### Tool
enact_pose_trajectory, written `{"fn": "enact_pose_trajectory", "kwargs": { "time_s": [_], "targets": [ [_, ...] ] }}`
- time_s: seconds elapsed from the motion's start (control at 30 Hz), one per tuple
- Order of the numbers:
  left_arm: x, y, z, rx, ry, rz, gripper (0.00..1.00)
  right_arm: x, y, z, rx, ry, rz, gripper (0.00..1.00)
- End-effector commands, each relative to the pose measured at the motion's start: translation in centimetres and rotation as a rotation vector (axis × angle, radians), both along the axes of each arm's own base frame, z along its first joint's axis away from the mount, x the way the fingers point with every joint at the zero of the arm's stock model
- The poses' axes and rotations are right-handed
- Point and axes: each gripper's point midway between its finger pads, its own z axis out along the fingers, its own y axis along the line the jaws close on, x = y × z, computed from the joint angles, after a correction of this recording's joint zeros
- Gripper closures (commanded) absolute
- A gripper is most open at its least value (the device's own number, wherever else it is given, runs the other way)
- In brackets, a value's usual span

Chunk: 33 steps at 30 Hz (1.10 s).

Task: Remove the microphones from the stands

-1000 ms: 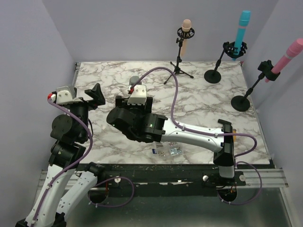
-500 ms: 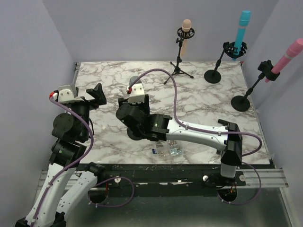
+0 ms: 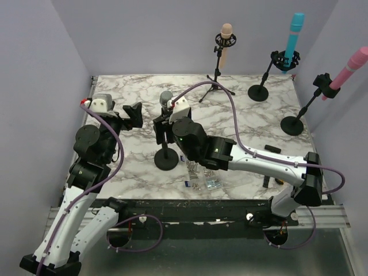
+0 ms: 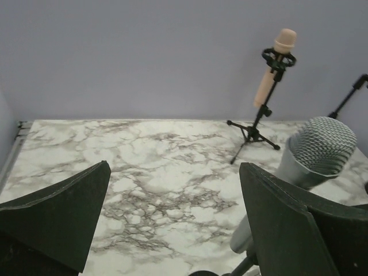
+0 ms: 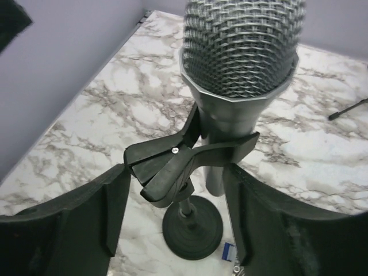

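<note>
A grey microphone [image 3: 166,98] sits upright in a black clip [image 5: 178,161] on a short stand with a round black base [image 3: 167,160], left of the table's middle. My right gripper [image 3: 165,124] is open. In the right wrist view its fingers are short of the clip and the microphone's handle [image 5: 241,52]; the gripper [image 5: 177,175] is just below the mesh head. My left gripper [image 3: 135,114] is open and empty, just left of the microphone. In the left wrist view [image 4: 172,192] the microphone [image 4: 319,152] shows beyond its right finger [image 4: 276,218].
At the back stand a peach microphone on a tripod [image 3: 226,40], a blue one [image 3: 294,34] and a pink one [image 3: 349,66] on round-base stands. A small clear bag of hardware [image 3: 204,181] lies near the front edge, right of the stand's base.
My right arm has swung right, uncovering the stand, and its open gripper is now short of the clip. My left arm has moved right, toward the microphone.
</note>
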Motion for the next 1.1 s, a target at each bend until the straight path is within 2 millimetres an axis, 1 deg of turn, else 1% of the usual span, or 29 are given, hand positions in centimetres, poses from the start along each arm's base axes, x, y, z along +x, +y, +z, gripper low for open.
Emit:
{"fn": "enact_pose_trajectory", "kwargs": {
  "time_s": [0.0, 0.07, 0.13, 0.23, 0.33, 0.4, 0.53, 0.6, 0.67, 0.77, 0.8, 0.93, 1.07],
  "targets": [
    [-0.6, -5.3, 1.8, 0.047, -0.037, -0.317, 0.01, -1.9, -1.3, 0.3, 0.015, 0.014, 0.088, 0.18],
    [-0.5, -6.8, 1.9, 0.036, -0.014, -0.407, 0.01, -2.7, -2.8, 0.2, 0.03, 0.032, 0.095, 0.14],
    [-0.1, -7.9, 1.7, 0.034, 0.011, -0.471, 0.01, -3.7, -4.1, 0.6, 0.066, 0.047, 0.117, 0.1],
    [0.2, -9.5, 1.9, 0.032, 0.033, -0.555, 0.01, -4.9, -5.9, 0.7, 0.118, 0.076, 0.131, 0.08],
    [0.4, -11.0, 2.2, 0.02, 0.056, -0.643, 0.01, -5.2, -7.7, 0.7, 0.147, 0.088, 0.097, 0.06],
    [0.5, -11.7, 2.2, 0.011, 0.081, -0.681, 0.01, -5.3, -8.3, 0.5, 0.144, 0.1, 0.082, 0.06],
    [0.4, -12.2, 1.9, 0.016, 0.112, -0.709, 0.01, -5.6, -8.3, 0.3, 0.147, 0.124, 0.09, 0.06],
    [0.0, -12.2, 1.8, 0.02, 0.099, -0.711, 0.01, -5.7, -8.1, 0.2, 0.152, 0.129, 0.101, 0.05],
    [0.1, -12.2, 2.0, 0.027, 0.086, -0.709, 0.01, -5.8, -7.8, -0.1, 0.158, 0.136, 0.107, 0.05],
    [1.2, -12.3, 1.7, 0.046, 0.149, -0.667, 0.01, -5.8, -7.2, -0.3, 0.15, 0.141, 0.117, 0.05],
    [1.8, -12.2, 1.2, 0.054, 0.175, -0.648, 0.01, -5.7, -7.0, -0.4, 0.145, 0.144, 0.118, 0.05],
    [2.7, -12.3, -0.5, 0.084, 0.234, -0.62, 0.02, -5.6, -6.4, -0.8, 0.125, 0.155, 0.121, 0.05],
    [3.3, -12.2, -1.1, 0.107, 0.252, -0.597, 0.1, -5.7, -6.2, -1.1, 0.123, 0.164, 0.128, 0.05]
  ]
}}
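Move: The microphone's mesh head stands about 13 cm to the right of my left hand, some 4 cm farther out and roughly level with it. The clip is beneath the head, 13 cm right of that hand, 3 cm ahead and some 7 cm lower, and the stand's round base lies under it, about 30 cm below my left hand. From my right hand the head is about 8 cm up, 3 cm ahead and 1 cm left, the clip just past my fingertips. I swing my left hand some 13 cm right to the microphone's head, fingers wide, turning the wrist nearly 40 degrees clockwise and tipping it slightly down, with a short forward nudge and a small dip at the end so the fingers straddle the head. Meanwhile my right hand opens the rest of the way and backs off the clip, right and towards me by about 8 cm, first rising a little, then sinking and edging back left. ##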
